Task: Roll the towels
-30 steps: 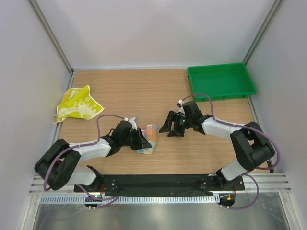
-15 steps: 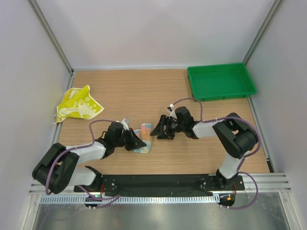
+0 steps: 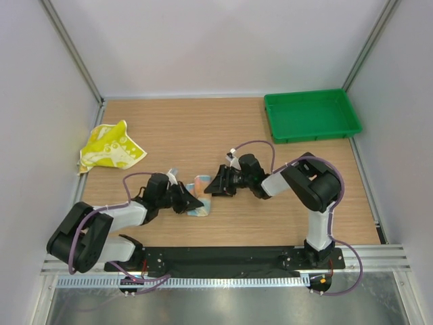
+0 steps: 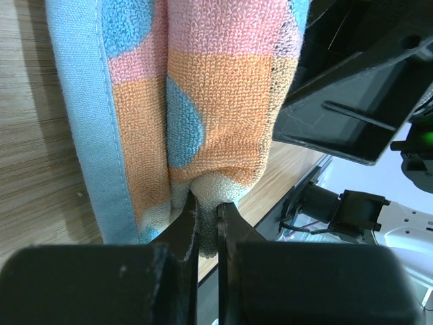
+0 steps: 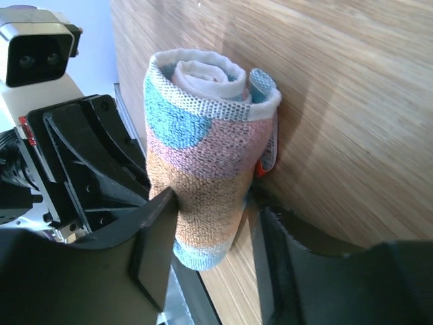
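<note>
The light blue towel (image 3: 199,210), rolled into a short roll with its orange-pink side showing, lies on the table between both grippers. My left gripper (image 3: 191,202) is shut on a fold at the roll's end (image 4: 206,204). My right gripper (image 3: 212,188) comes from the right, its jaws still closing around the light blue towel (image 5: 203,156), with the left finger (image 5: 157,227) pressing into the cloth. The yellow towel (image 3: 110,147) lies crumpled and unrolled at the far left, away from both arms.
A green tray (image 3: 311,115) stands at the back right. The side walls of the enclosure border the wooden table (image 3: 203,128). In the left wrist view the right gripper's black finger (image 4: 352,101) sits close beside the roll.
My right arm has moved left up to the roll and its jaws have narrowed around it. My left gripper has stayed shut on the towel, shifting slightly left with it.
</note>
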`<act>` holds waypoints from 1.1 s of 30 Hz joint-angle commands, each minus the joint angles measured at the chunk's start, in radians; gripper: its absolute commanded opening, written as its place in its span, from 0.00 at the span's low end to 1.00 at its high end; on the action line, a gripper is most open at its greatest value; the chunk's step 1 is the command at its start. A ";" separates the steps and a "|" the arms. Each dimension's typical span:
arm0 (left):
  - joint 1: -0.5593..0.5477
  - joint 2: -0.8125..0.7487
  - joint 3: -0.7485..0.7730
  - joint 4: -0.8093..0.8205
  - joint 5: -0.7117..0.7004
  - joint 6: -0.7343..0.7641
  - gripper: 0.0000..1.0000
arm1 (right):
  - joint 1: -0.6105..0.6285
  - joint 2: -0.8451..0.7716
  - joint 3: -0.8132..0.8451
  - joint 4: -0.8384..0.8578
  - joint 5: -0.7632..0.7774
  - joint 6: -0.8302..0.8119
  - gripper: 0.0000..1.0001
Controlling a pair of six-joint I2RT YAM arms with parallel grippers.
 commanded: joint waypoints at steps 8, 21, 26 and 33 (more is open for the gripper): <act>0.009 0.067 0.003 -0.317 -0.096 0.160 0.03 | 0.009 -0.066 -0.046 0.155 0.018 0.074 0.23; -0.066 0.138 0.191 -0.443 -0.138 0.282 0.36 | 0.010 -0.388 -0.029 -0.526 0.267 -0.136 0.16; -0.198 0.167 0.286 -0.510 -0.263 0.294 0.41 | 0.013 -0.414 0.000 -0.721 0.319 -0.159 0.15; -0.340 0.169 0.429 -0.664 -0.479 0.337 0.54 | 0.013 -0.383 0.041 -0.810 0.359 -0.173 0.14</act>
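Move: The rolled polka-dot towel lies between the hands: its middle is about 3 cm back and 3 cm left of the half-open right hand, at about finger height, and some 2 cm ahead and 2 cm right of the left hand, which already grips its near part. From the right hand, the yellow towel lies roughly 14 cm ahead and 32 cm left, the green tray about 24 cm ahead and 33 cm right. Right fingers pinch the roll and draw it about 7 cm right; left fingers open and follow some 5 cm. ##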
